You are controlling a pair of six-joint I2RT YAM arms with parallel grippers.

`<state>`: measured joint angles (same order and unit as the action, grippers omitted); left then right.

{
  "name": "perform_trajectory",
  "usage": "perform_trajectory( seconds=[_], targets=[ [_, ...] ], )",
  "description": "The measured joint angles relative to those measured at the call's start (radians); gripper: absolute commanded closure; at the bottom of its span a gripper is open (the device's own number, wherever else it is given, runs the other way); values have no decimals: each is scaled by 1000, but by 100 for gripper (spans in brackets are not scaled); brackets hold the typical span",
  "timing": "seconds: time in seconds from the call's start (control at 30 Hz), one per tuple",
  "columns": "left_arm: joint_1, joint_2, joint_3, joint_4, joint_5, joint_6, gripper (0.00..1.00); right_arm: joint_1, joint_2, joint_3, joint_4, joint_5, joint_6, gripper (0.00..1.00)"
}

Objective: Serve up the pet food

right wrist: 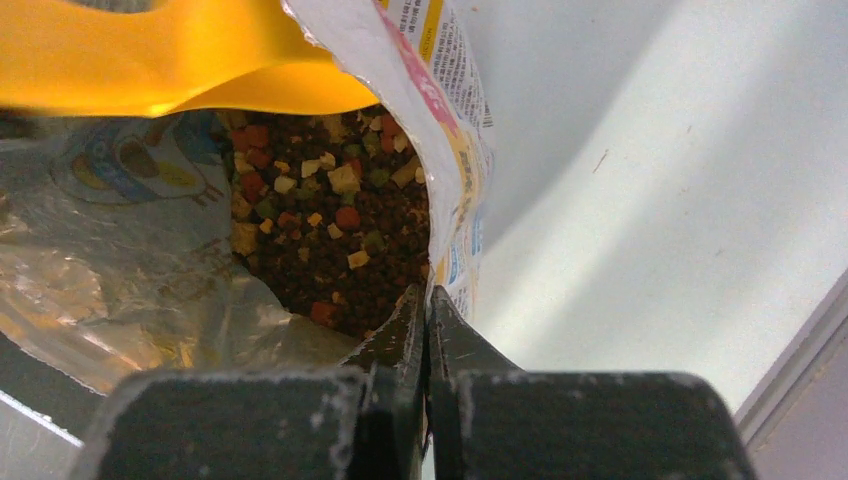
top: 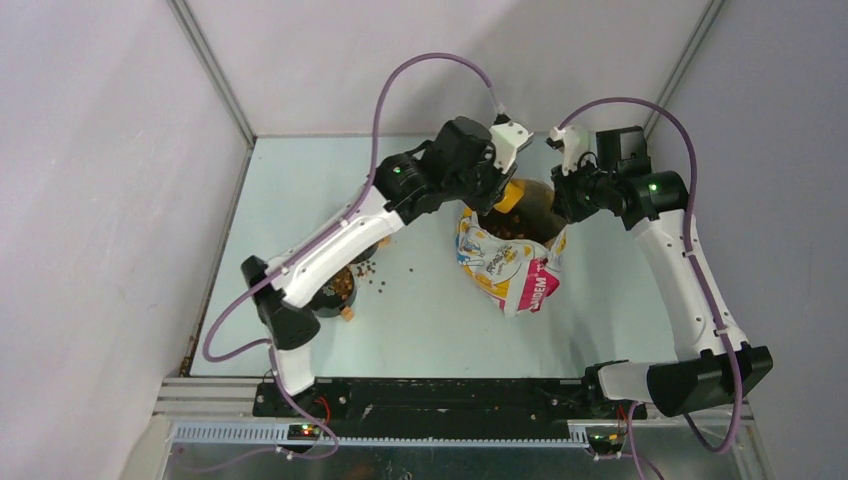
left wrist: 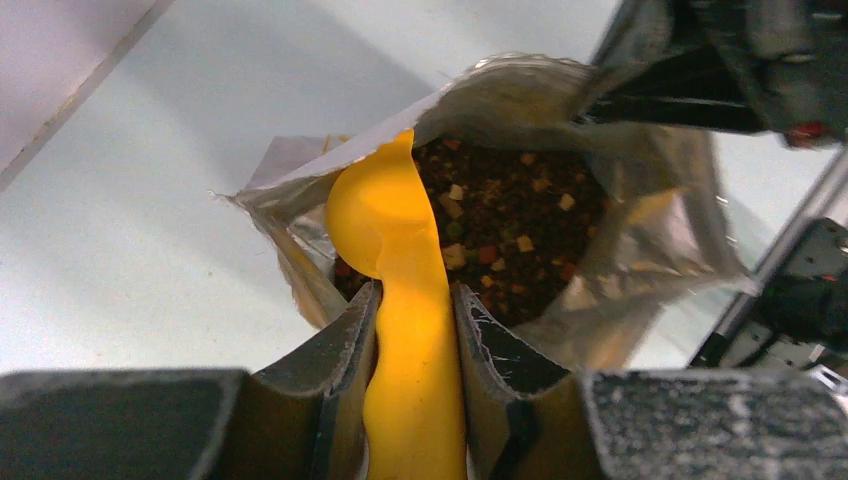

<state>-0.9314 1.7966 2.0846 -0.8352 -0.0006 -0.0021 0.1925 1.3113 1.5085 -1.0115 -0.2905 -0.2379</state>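
The pet food [right wrist: 340,240] fills the open printed bag [top: 515,275] at mid-table: dark brown pellets mixed with tan, red and green bits [left wrist: 500,220]. My left gripper [left wrist: 415,290] is shut on the handle of the orange scoop [left wrist: 400,230]. The scoop's bowl sits at the bag's mouth, inside the far left rim. My right gripper [right wrist: 427,292] is shut on the bag's right edge [right wrist: 440,60], and the foil lining stands open. From above, both grippers meet over the bag, left [top: 490,195] and right [top: 562,205].
A dark bowl [top: 335,290] holding some pellets stands at the left, partly under my left arm. A few loose pellets [top: 368,270] lie on the table beside it. White walls close in the back and both sides.
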Motion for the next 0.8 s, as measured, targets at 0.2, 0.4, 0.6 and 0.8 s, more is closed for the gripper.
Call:
perform_trajectory(
  seconds=[0.2,0.4,0.6,0.8],
  targets=[
    [-14,99,24,-14,-87,3,100,-12,0,0,0,-27,28,100],
    [-28,154,17,-39,-133,4,100,-26,0,0,1,-61,58,100],
    [-34,165,-17,-23,-156,3,100,-37,0,-1,1,-85,86,100],
    [-33,165,-30,-13,-98,-21,100,-77,-5,-14,7,-124,116,100]
  ],
)
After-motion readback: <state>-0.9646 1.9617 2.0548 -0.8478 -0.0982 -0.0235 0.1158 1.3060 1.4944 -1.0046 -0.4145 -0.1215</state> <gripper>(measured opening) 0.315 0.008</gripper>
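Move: The left hand, holding the scoop, is above the bag's left side; the pet food inside lies about 3 cm ahead, 7 cm right and some 17 cm below. The scoop's bowl is roughly 5 cm ahead, 7 cm right and 5 cm down, and the right gripper on the bag's rim about 14 cm right, 1 cm back, 6 cm down. From the right hand the food is level, about 9 cm left and 11 cm down. Left hand lowers the held scoop about 9 cm into the bag, right hand still pinching the rim. ##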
